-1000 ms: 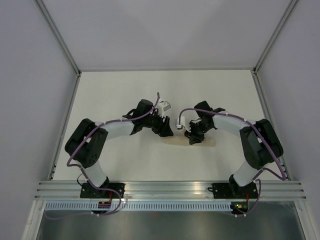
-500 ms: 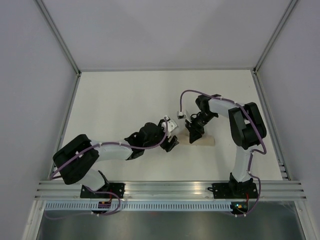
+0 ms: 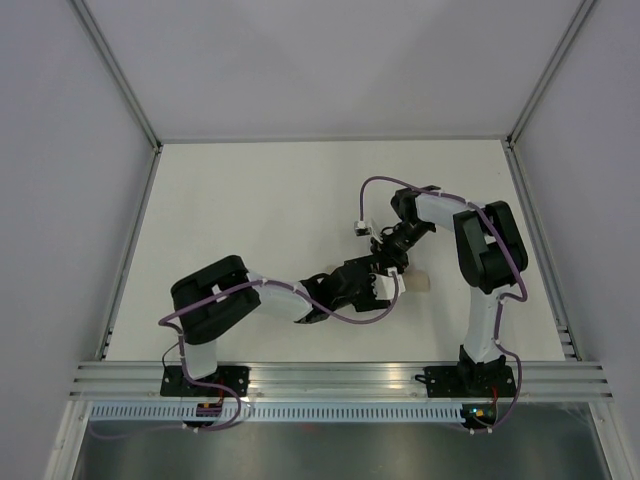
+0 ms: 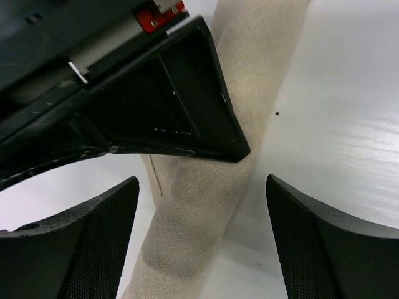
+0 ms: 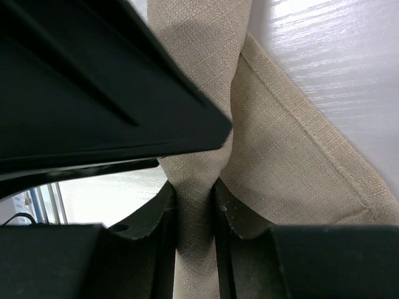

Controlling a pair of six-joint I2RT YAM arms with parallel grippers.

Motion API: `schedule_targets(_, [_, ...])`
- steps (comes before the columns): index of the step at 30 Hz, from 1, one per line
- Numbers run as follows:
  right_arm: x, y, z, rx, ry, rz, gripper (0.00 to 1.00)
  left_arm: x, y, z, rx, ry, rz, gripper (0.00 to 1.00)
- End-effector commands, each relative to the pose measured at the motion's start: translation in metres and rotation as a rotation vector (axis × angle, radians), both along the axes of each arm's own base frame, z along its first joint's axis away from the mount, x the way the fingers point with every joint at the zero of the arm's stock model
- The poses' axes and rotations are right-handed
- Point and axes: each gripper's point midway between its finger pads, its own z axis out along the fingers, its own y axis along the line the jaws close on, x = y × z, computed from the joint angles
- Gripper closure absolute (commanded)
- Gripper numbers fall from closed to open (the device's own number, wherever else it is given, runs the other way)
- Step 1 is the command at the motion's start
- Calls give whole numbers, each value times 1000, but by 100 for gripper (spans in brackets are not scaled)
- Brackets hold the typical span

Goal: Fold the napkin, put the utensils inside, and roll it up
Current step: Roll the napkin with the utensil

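The tan napkin (image 4: pixel 206 205) lies rolled into a narrow tube on the table; only its right end (image 3: pixel 420 283) shows from above. My left gripper (image 4: pixel 201 187) is open, one finger on each side of the roll without touching it. My right gripper (image 5: pixel 194 199) is shut on the roll, pinching it thin between both pads, and a hemmed flap (image 5: pixel 299 168) spreads out to the right. From above the two grippers meet over the roll, left (image 3: pixel 385 290) and right (image 3: pixel 392 262). The right one's black finger (image 4: pixel 181 106) crosses the roll in the left wrist view. The utensils are hidden.
The white table (image 3: pixel 250 200) is walled by grey panels on three sides. An aluminium rail (image 3: pixel 330 378) runs along the near edge by the arm bases. The left arm (image 3: pixel 270 300) stretches low across the near middle. A purple cable (image 3: pixel 372 190) loops over the right arm.
The left arm has swung right and nearer, bringing its gripper to the roll beside the right one, and its jaws have widened. The right gripper has kept its pinch on the napkin.
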Motion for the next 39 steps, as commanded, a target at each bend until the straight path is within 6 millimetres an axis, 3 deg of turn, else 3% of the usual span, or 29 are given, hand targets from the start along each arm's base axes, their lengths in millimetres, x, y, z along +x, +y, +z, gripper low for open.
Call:
schedule_targets(1, [9,-15,-36,-86,-48,54,86,18,-3,1,80,-116,-13,14])
schedule_targets(6, [10,-15,-37,-91,-37,55,86,14,-3,-18,139,-79,-41,20])
schedule_targets(9, [11,-15,-35,-89,-33,52,86,7,-5,-31,195,-23,-80,30])
schedule_targets(13, [14,-14,-31,-81,-36,47,85,2,1,-50,263,98,-89,63])
schedule_targets(17, [17,-12,-25,-73,-41,40,82,-6,9,-63,304,189,-102,76])
schedule_targets(21, [21,-12,-18,-64,-54,22,56,-16,14,-72,325,303,-137,90])
schedule_targets(22, [23,-13,-14,-58,-59,15,52,-18,14,-72,322,325,-145,97])
schedule_targets(27, [33,-19,10,-26,-93,-36,37,-26,19,-78,320,419,-169,98])
schedule_targets(28, [35,-19,15,-13,-91,-46,26,-27,22,-80,332,433,-169,98])
schedule_targets(29, [41,-18,23,3,-108,-57,24,-28,22,-83,338,444,-171,98])
schedule_targets(35, [63,-38,65,74,-160,-175,24,-32,21,-81,335,504,-176,98])
schedule_targets(39, [78,-65,89,141,-207,-295,25,-30,18,-72,290,603,-179,98])
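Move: The napkin roll passes just under the open left fingers, its nearest part about 1 cm ahead, 1 cm to the right and 3 cm below them. The right fingertips, already shut on the roll, are some 2 cm ahead, 3 cm right and 3 cm lower than the left hand. From the right hand, the napkin roll is right between its pads, and the roll's free end lies roughly 7 cm to the right, 3 cm back and 1 cm lower. Bring the left gripper about 3 cm down, a touch to the right, over the napkin roll, and shut its fingers to pinch the cloth while the right still holds it. Then tip the left hand down and turn it clockwise, some 25 degrees in all, keeping the pinch. Once the left has hold, open the right fingers, let go, and back the right gripper off forward, right and up, roughly 9 cm. ##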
